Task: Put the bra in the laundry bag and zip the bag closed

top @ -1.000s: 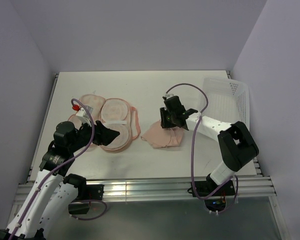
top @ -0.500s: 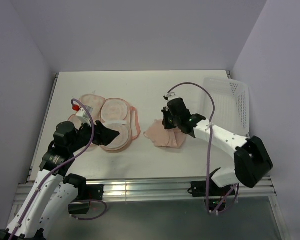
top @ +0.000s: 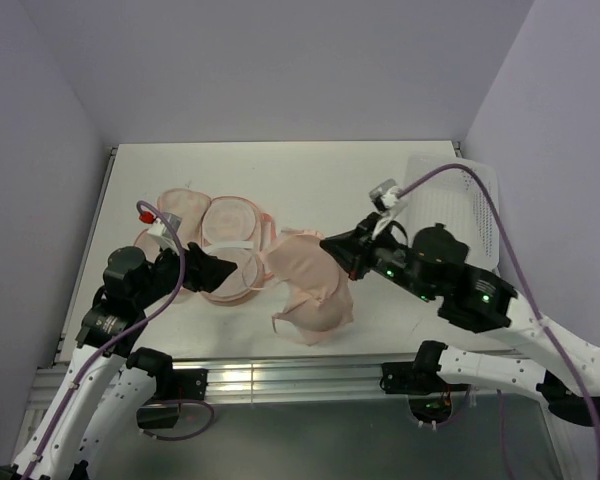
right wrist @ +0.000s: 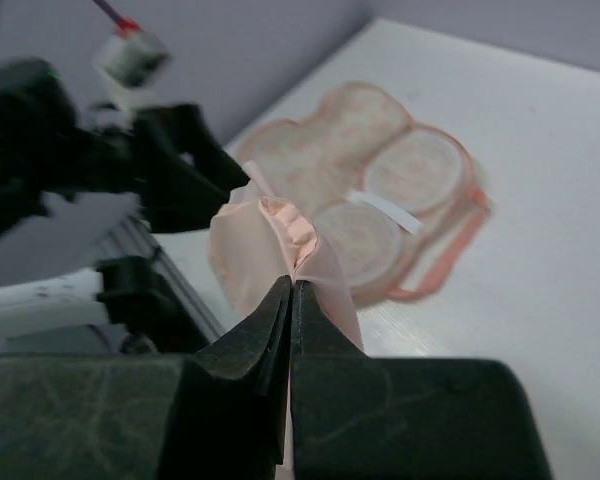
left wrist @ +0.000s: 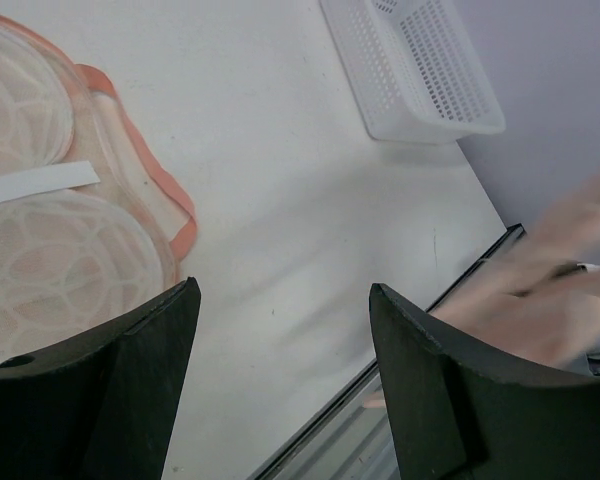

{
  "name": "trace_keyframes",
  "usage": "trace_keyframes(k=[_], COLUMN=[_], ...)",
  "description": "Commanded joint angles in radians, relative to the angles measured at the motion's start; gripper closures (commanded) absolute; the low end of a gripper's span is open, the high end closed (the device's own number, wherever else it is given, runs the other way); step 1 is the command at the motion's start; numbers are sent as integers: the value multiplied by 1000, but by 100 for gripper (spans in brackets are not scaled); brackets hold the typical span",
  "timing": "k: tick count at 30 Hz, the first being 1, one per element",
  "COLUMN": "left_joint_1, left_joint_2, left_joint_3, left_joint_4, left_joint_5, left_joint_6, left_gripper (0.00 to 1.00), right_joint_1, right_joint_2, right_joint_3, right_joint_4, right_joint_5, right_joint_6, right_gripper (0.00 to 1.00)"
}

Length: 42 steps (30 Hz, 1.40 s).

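Observation:
The laundry bag (top: pixel 215 243) lies open and flat at the left of the table, whitish lining up, pink trim round it; it also shows in the left wrist view (left wrist: pixel 50 250) and the right wrist view (right wrist: pixel 385 205). My right gripper (top: pixel 332 243) is shut on the pale peach bra (top: pixel 308 285) and holds it lifted in the air, hanging just right of the bag. In the right wrist view the bra (right wrist: pixel 270 250) is pinched between the fingertips. My left gripper (top: pixel 223 268) is open and empty over the bag's near right edge.
A white perforated basket (top: pixel 458 205) stands at the right edge of the table, also in the left wrist view (left wrist: pixel 420 60). The table's front rail (top: pixel 280 375) runs along the near edge. Walls close in left, back and right.
My right gripper has lifted the bra off the table. The right arm has swung up high. The left arm barely moved.

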<state>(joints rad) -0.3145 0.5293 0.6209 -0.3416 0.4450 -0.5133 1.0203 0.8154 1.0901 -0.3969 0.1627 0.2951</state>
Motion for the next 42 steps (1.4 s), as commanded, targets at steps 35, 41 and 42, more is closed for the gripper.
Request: trace_keyframes(k=[35,41,42], left_joint_1=[-1,-1,-1], left_joint_2=[75,120,126], left_joint_3=[34,43,43], left_joint_4=[26,35,36], left_joint_5=[-46,-45,-42], left_joint_6=[-13,-8,-7], left_gripper=[24,24,24], right_joint_1=[-704,-689,-678], right_joint_2=[959,825,759], right_joint_3=[157,117,66], right_joint_4=[481,451,458], right_joint_5=[-166,-127,-126], right_joint_6=[47,73,72], right_gripper=[54,23,23])
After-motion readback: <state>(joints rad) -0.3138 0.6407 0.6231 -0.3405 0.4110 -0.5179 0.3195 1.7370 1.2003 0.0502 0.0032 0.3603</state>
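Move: The bra hangs pinched in the right hand; the bare table where it will be laid is about 18 cm ahead of that hand, 3 cm to its right and 33 cm below. The laundry bag lies about 15 cm ahead and 24 cm left of this hand, the white basket 22 cm ahead and 28 cm right, both some 30 cm or more below. From the left hand, that table spot is roughly 15 cm ahead, 20 cm right and 21 cm below. The hanging bra is swung out onto the table: the right hand draws up and slightly back first, then sweeps quickly forward about 33 cm while sinking nearly 30, turning some 30 degrees clockwise and tipping down. Over the far end its shut fingers open wide, let the bra go and rise a little. The empty left hand eases down and forward about 3 cm. ##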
